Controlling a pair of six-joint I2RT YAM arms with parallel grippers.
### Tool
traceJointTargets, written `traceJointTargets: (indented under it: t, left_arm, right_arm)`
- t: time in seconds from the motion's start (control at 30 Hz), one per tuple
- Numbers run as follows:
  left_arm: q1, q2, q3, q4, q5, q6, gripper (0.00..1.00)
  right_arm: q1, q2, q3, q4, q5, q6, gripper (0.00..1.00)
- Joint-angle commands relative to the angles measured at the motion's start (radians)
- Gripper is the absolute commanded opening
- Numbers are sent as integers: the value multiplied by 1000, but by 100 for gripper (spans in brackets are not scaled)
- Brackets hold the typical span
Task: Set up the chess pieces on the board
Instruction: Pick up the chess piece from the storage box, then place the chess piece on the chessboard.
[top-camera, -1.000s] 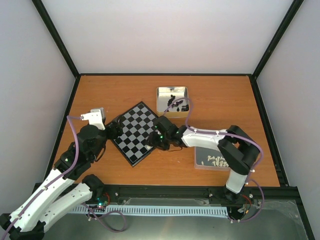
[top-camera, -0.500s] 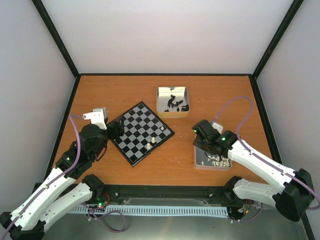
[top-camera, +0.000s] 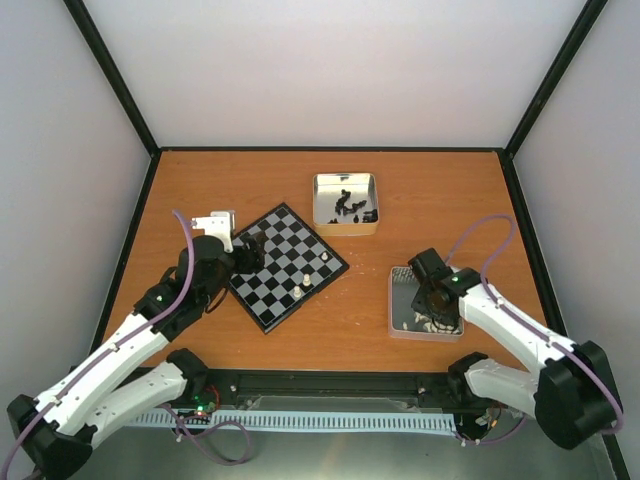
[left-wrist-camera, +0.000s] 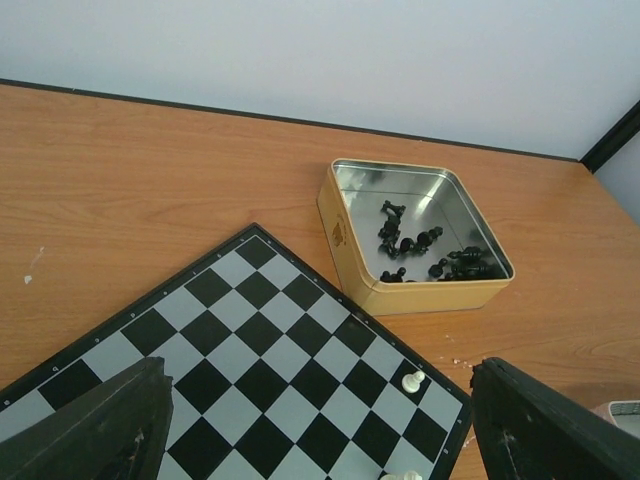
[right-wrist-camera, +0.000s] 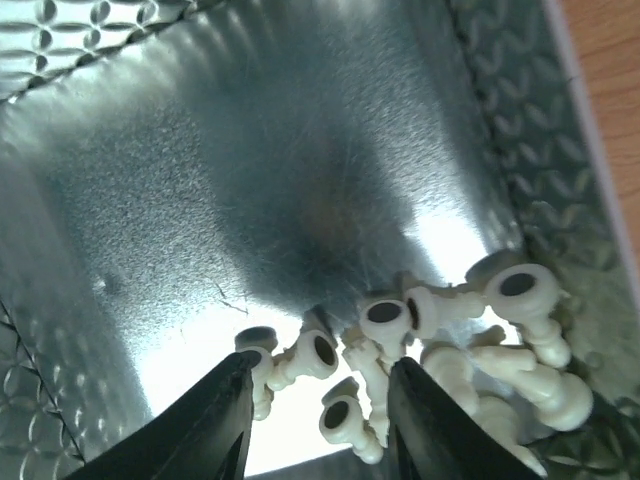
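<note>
The board (top-camera: 283, 262) lies tilted at left of centre, with three cream-white chess pieces (top-camera: 326, 257) near its right corner edge. In the left wrist view the board (left-wrist-camera: 250, 360) fills the bottom, and one white piece (left-wrist-camera: 412, 380) stands by its right edge. My left gripper (top-camera: 250, 250) hovers open over the board's left part, its fingers (left-wrist-camera: 100, 430) wide apart with nothing between them. My right gripper (top-camera: 432, 303) reaches down into the right-hand tin (top-camera: 392, 300). Its open jaws (right-wrist-camera: 320, 375) straddle lying white chess pieces (right-wrist-camera: 300, 355), with more heaped beside them (right-wrist-camera: 520, 340).
A square tin (top-camera: 345, 177) behind the board holds several black chessmen (left-wrist-camera: 410, 243); its yellow wall (left-wrist-camera: 420, 296) nearly touches the board's far corner. The right tin's shiny floor (right-wrist-camera: 250, 150) is bare on its far half. Black frame rails edge the table.
My right arm has swung from the board over to the right tin and lowered into it, jaws narrowing. Three white pieces now show on the board. My left gripper shifted slightly forward.
</note>
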Motion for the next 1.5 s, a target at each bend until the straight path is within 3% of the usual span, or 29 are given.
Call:
traceJointTargets:
  t: [0.0,0.4,0.6,0.77,0.9,1.0,1.17,1.27,1.47]
  left_arm:
    - [4,7,23,41,8,17,82]
    - [4,-20,5,38,-1,12,82]
    - [4,-25,3,38,-6,8,82]
    - [5,-26,3,37,-7,7,82]
    - [5,-26,1,43,5,10,82]
    - [3,-21,1,68,92,44,82]
    - [4,-18,-23,162,362,104,84]
    - [4,6,-33,232,516,105,84]
    - [3,103,-26,296,677,43,81]
  right_arm:
    - [-13,58,8,72,-73,-87,36]
    - [-13,135,-36,149,-154,-105,33]
    - [-13,190,-34,154,-151,-95,28]
    - [-14,201,-35,174,-164,-95,16]
    - [-13,189,-29,185,-147,-94,14]
    - [-13,147,-22,220,-120,-94,14]
    - [-13,39,-3,307,-98,-84,15]
    - [-13,-15,7,375,-145,-63,15]
    - [23,-71,-8,580,-331,41,15]
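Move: About 3 cm to the right hand's left and 4 cm below it, level fore and aft, lies the white chess piece it goes for, in the storage box. The main pile of white pieces sits some 2 cm right and 2 cm back of that hand, two loose ones about 6 cm left and 3 cm back; the board's middle is roughly 35 cm left and 10 cm ahead. From the left hand the piece lies about 40 cm right, 8 cm back and 24 cm below. Easing left and down by about 4 cm, the right hand brings its fingers, pointing down, to the white piece and closes them on it; then it lifts some 8 cm while carrying the piece forward and left towards the board, its fingertips tilting forward and left. Late on, the empty left hand swings about 9 cm right and slightly back, turning some 30 degrees clockwise with its fingers still wide open. ##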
